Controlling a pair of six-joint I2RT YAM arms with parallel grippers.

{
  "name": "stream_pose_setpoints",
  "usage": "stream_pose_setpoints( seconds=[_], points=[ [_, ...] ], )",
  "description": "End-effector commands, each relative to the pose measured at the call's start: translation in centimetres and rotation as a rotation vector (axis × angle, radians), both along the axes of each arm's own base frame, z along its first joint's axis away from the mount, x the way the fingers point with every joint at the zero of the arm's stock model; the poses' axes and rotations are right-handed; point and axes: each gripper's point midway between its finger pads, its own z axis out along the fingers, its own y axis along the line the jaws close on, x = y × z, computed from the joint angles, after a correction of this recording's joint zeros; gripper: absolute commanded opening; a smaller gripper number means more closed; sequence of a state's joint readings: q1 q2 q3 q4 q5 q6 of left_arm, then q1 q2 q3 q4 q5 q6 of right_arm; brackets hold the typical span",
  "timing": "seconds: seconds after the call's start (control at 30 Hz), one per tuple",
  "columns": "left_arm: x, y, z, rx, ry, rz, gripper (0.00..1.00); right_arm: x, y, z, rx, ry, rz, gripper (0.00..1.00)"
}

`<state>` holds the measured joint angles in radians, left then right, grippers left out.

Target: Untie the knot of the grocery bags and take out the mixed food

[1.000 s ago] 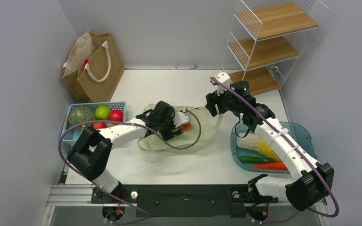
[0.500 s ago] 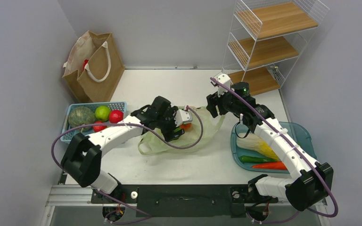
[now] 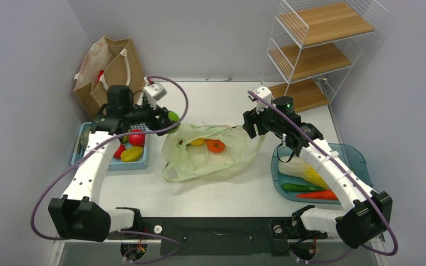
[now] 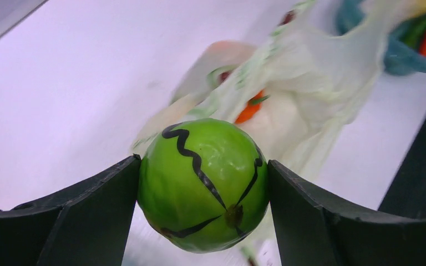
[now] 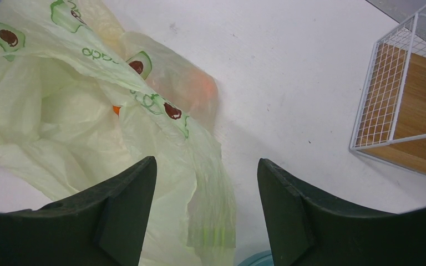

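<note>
The pale green plastic bag [image 3: 211, 158] lies slack mid-table with its mouth open, and no knot shows. Inside it sit an orange ribbed piece [image 3: 216, 146] and a yellow piece [image 3: 198, 142]. My left gripper [image 3: 171, 117] hangs between the bag and the blue basket [image 3: 111, 164], shut on a round green fruit [image 4: 202, 183] with black lines. My right gripper [image 5: 206, 163] hovers open over the bag's right loop handle [image 5: 211, 216] without touching it. The brown jute bag [image 3: 113, 83] stands at the back left.
The basket holds a red fruit [image 3: 137, 138] and an orange-yellow mango [image 3: 131, 154]. A teal tray [image 3: 360, 158] at the right carries a cabbage [image 3: 305, 170] and long green and red vegetables. A wire shelf rack [image 3: 319, 50] stands at the back right.
My left arm has lifted out of the plastic bag and swung left toward the basket, carrying the green fruit. The bag has settled flatter. The right arm has not moved.
</note>
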<state>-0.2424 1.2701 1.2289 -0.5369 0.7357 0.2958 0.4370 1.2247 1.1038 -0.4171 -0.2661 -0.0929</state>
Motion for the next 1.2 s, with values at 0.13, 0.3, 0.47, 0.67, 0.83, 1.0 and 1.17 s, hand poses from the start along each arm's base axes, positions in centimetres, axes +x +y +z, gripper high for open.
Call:
stream_pose_setpoints(
  seconds=[0.13, 0.3, 0.47, 0.67, 0.83, 1.0, 1.17],
  points=[
    [0.7, 21.1, -4.9, 0.222, 0.159, 0.507, 0.44, 1.0, 0.1, 1.7, 0.019, -0.053, -0.008, 0.63],
    [0.1, 31.0, -7.4, 0.316, 0.226, 0.785, 0.48, 0.9, 0.2, 1.4, 0.015, -0.043, -0.002, 0.63],
    [0.5, 35.0, -9.4, 0.363, 0.266, 0.877, 0.48, 1.0, 0.5, 1.5, 0.014, -0.046, 0.005, 0.63],
    [1.1, 33.7, -11.0, 0.337, 0.285, 0.825, 0.51, 0.9, 0.4, 1.4, 0.002, -0.042, 0.008, 0.63],
    [0.6, 29.1, -12.4, 0.309, 0.302, 0.706, 0.54, 1.0, 0.7, 1.4, -0.007, -0.039, 0.011, 0.64],
    [0.1, 25.7, -13.8, 0.303, 0.330, 0.630, 0.65, 1.2, 0.8, 1.7, -0.012, -0.054, 0.016, 0.64],
    [0.0, 23.3, -13.6, 0.278, 0.342, 0.564, 0.80, 1.1, 0.8, 1.7, -0.011, -0.058, 0.024, 0.64]
  ],
)
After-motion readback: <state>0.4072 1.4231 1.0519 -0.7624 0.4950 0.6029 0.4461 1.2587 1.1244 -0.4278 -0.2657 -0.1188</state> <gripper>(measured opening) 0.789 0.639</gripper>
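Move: The left hand holds the green melon; the blue basket it is bound for has its middle about 32 cm to the left, 7 cm farther out and some 22 cm below. In the basket, the yellow fruit lies about 21 cm left and 3 cm out from the hand, the big red fruit 18 cm left and 12 cm out, the small red one 28 cm left and 4 cm out. From the right hand the basket is roughly 78 cm left, 6 cm out, 19 cm lower. Fast to the left and sinking, the left hand carries the held melon away from the green bag over the basket, about 34 cm, then comes back right some 9 cm while still lowering, 16 cm down in all. The wrist swings counter-clockwise about 50 degrees, returns part of the way, and tips the fingers further down; they stay around the melon, the grip just easing at the end. ##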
